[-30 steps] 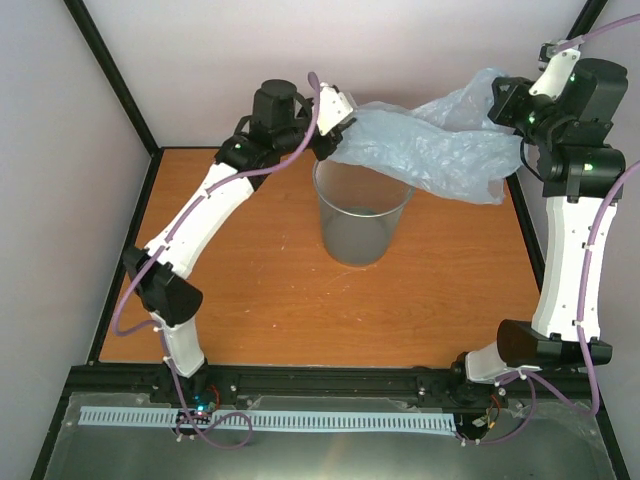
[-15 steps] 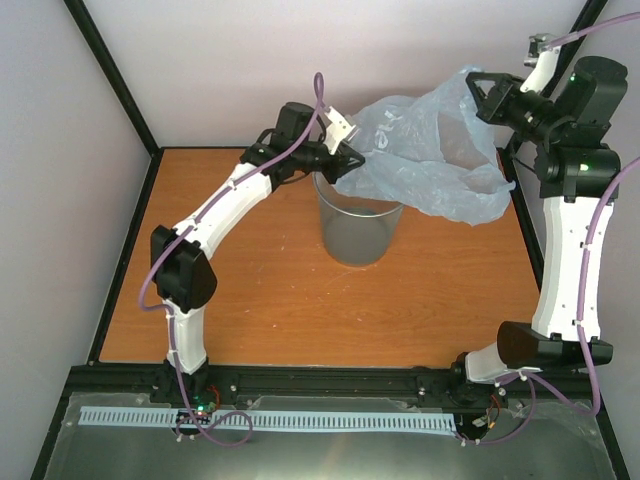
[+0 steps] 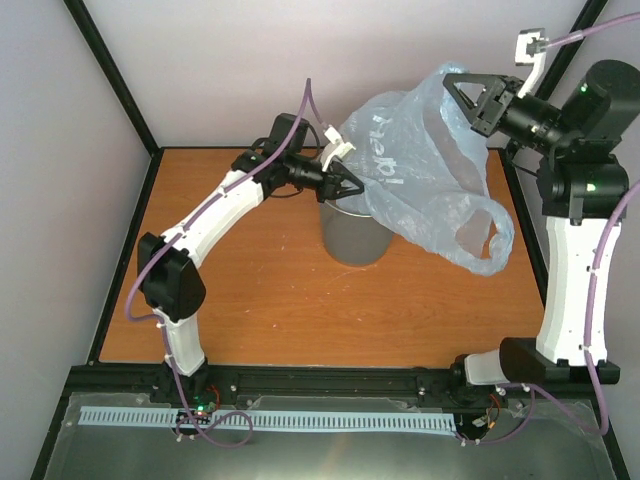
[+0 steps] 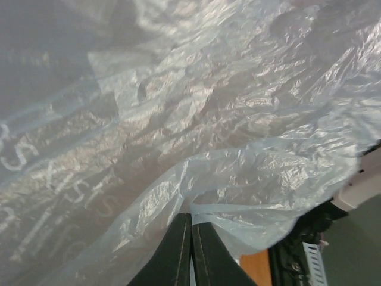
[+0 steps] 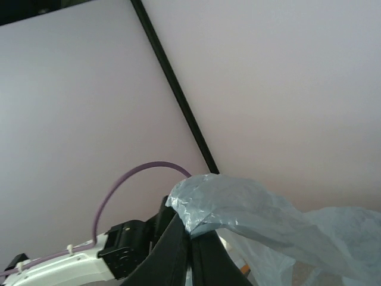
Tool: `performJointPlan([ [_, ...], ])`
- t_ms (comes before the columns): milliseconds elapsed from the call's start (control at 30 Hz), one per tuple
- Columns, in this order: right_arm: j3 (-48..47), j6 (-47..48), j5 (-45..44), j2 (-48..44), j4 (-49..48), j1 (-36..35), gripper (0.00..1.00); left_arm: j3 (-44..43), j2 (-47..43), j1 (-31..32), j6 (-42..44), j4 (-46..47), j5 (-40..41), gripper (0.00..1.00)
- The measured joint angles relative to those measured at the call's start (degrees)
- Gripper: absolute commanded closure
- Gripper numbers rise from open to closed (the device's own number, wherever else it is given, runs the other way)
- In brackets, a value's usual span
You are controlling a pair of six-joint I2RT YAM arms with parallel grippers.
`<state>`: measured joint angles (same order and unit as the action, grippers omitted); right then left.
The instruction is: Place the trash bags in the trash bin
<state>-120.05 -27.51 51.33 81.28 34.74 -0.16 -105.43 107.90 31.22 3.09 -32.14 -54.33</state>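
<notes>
A pale blue translucent trash bag (image 3: 420,170) hangs spread in the air between both grippers, above and to the right of the trash bin (image 3: 352,236). The bin is a round translucent grey wastebasket standing at the back middle of the table; the bag covers its rim. My left gripper (image 3: 357,186) is shut on the bag's left edge just over the bin. High at the back right, my right gripper (image 3: 452,82) is shut on the bag's top edge. The bag (image 4: 196,119) fills the left wrist view. In the right wrist view the bag (image 5: 250,205) drapes over the shut fingertips.
The orange table (image 3: 280,300) is bounded by a black frame and pale walls. The left arm (image 3: 200,240) reaches diagonally across the left half of the table. The right arm (image 3: 575,270) stands upright along the right edge.
The right gripper has risen and swung left, lifting the bag so that it hangs taller and opens out. The left gripper has moved a little right and lower, toward the bin's rim.
</notes>
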Motion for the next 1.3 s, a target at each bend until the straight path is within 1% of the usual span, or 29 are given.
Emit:
performJointPlan([
  [167,2.6,-1.3,1.9,-3.7,-2.4,-0.2,0.97,2.4,-2.1,0.0,0.0,-1.1,-1.7,0.99],
  [333,3.3,-1.4,0.2,-0.9,-3.7,-2.6,0.97,1.8,-2.1,0.0,0.5,-2.4,0.2,0.99],
  [367,3.3,-1.0,-0.9,0.4,-3.4,-3.1,0.97,1.5,-2.1,0.0,0.7,-2.7,0.8,0.92],
  [467,3.1,0.8,-5.6,4.4,-0.9,-3.9,0.97,0.4,-2.1,-0.2,1.7,-3.3,2.7,0.67],
  [533,3.1,2.0,-8.4,6.5,1.1,-4.0,0.97,-0.4,-2.2,-0.5,2.8,-4.1,4.1,0.53],
  [700,3.3,3.4,-10.8,8.3,3.5,-4.0,0.97,-3.7,-2.8,-2.6,5.4,-8.9,6.1,0.34],
  [833,3.3,4.3,-10.6,7.8,3.2,-4.2,0.97,-9.1,-4.1,-7.4,7.8,-12.9,5.9,0.29],
  [1000,3.3,5.0,-9.2,7.8,2.9,-4.8,0.97,-15.0,-5.2,-12.7,6.6,-12.3,7.8,0.19],
  [1067,3.3,5.5,-7.9,7.8,2.6,-5.6,0.97,-18.5,-3.6,-13.4,5.0,-11.1,9.8,0.17],
  [1133,3.3,5.8,-6.3,7.8,2.2,-6.6,0.97,-23.8,-0.3,-13.3,3.4,-9.5,11.2,0.16],
  [1233,3.3,6.4,-3.4,7.8,1.8,-8.6,0.97,-30.9,6.3,-13.2,1.9,-6.5,11.3,0.14],
  [1300,3.3,6.8,-1.6,7.8,1.8,-9.7,0.97,-33.0,9.4,-13.0,1.2,-5.2,10.9,0.14],
])
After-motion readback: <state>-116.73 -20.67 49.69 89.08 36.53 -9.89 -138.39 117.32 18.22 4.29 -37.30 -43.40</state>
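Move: The bag, pinched high by the right hand, has its middle about 5 cm left of and 18 cm below that hand; from the left hand, shut at its loose side, that middle is some 12 cm right, 2 cm back and 9 cm up. The bin's middle lies about 14 cm left, 6 cm ahead and 47 cm below the right hand, and nearly under the left hand, 3 cm right, 2 cm ahead, 19 cm down. The left hand lets go of the bag's side, spreading its fingers wide, and goes left and up, then forward, ending about 20 cm off and clear of the bag, its wrist turned some 30 degrees. The right hand keeps its pinch, draws back slightly, pushes forward and down about 10 cm, then eases left and back, bringing the bag in towards the bin. ##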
